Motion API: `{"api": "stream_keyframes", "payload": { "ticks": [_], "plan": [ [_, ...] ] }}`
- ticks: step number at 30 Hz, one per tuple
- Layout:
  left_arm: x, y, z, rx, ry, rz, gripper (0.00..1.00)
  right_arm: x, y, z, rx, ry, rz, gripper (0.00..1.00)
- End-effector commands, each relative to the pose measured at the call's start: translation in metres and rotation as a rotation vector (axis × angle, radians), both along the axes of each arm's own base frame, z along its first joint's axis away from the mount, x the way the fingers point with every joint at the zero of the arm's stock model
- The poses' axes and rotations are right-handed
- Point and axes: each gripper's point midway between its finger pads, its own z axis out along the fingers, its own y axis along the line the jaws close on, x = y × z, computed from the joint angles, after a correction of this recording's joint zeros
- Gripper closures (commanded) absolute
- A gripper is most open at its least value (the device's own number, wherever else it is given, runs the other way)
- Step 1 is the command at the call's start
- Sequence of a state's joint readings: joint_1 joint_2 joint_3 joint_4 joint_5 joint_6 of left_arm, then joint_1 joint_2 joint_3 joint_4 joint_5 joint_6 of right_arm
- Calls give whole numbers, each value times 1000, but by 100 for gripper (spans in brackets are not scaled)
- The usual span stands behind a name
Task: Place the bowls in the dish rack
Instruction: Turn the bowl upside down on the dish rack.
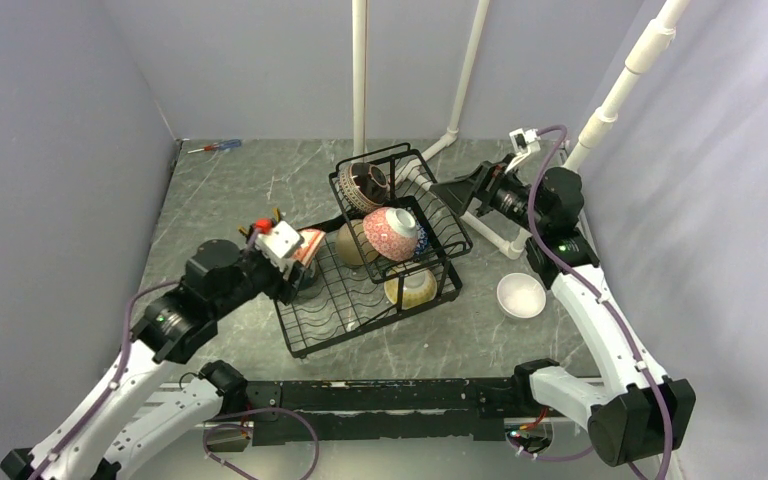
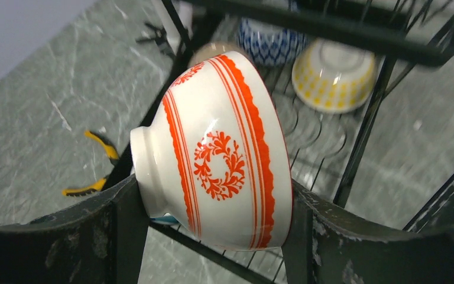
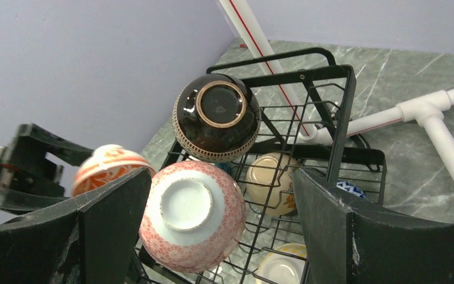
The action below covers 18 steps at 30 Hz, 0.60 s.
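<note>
The black wire dish rack (image 1: 305, 340) stands mid-table with a slanted upper basket (image 1: 400, 160). A brown bowl (image 1: 365, 185) and a pink patterned bowl (image 1: 392, 232) lie in the basket. On the lower tray are a beige bowl (image 1: 352, 243), a yellow dotted bowl (image 1: 412, 288) and a blue-white bowl (image 2: 269, 41). My left gripper (image 2: 213, 200) is shut on a white bowl with orange-red bands (image 2: 219, 154), held on its side over the rack's left edge. My right gripper (image 3: 219, 195) hangs open by the basket's right side, apart from the pink bowl (image 3: 192, 216). A plain white bowl (image 1: 521, 295) sits on the table right of the rack.
White pipes (image 1: 480, 225) run across the table behind the rack and rise at the back. A red-and-blue screwdriver (image 1: 215, 147) lies at the far left corner. Yellow-handled pliers (image 2: 94, 171) lie left of the rack. Grey walls close in on both sides.
</note>
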<state>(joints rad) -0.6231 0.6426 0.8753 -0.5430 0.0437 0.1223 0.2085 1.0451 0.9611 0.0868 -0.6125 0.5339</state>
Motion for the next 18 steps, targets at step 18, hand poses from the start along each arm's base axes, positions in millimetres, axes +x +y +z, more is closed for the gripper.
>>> {"api": "stream_keyframes", "payload": {
  "ticks": [18],
  "plan": [
    [53,-56,-78,340,-330,-359,97,0,-10,-19,-83,-25,-41,4]
  ]
}}
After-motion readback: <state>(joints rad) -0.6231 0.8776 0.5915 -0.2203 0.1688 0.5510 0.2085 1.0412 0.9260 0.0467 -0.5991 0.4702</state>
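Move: The orange-and-white bowl is already in my left hand. The gap for it on the rack's lower tier lies about 5 cm ahead, 4 cm right and 19 cm below. Also some 20 cm down are the teal bowl, 7 cm ahead and 6 cm left, the tan bowl, 11 cm ahead and 8 cm right, and the yellow-dotted bowl, level ahead and 20 cm right. From my empty right hand, the gap is roughly 7 cm back, 23 cm left, 27 cm down. I sink my left hand about 12 cm towards the lower tier, fast at first, then easing off as I drift forward and right into the space between the teal and tan bowls. Meanwhile I roll the wrist left side up some 20 degrees and swing it a little clockwise, keeping my grip on the orange-and-white bowl. My open right hand settles a couple of centimetres beside the upper tier. ##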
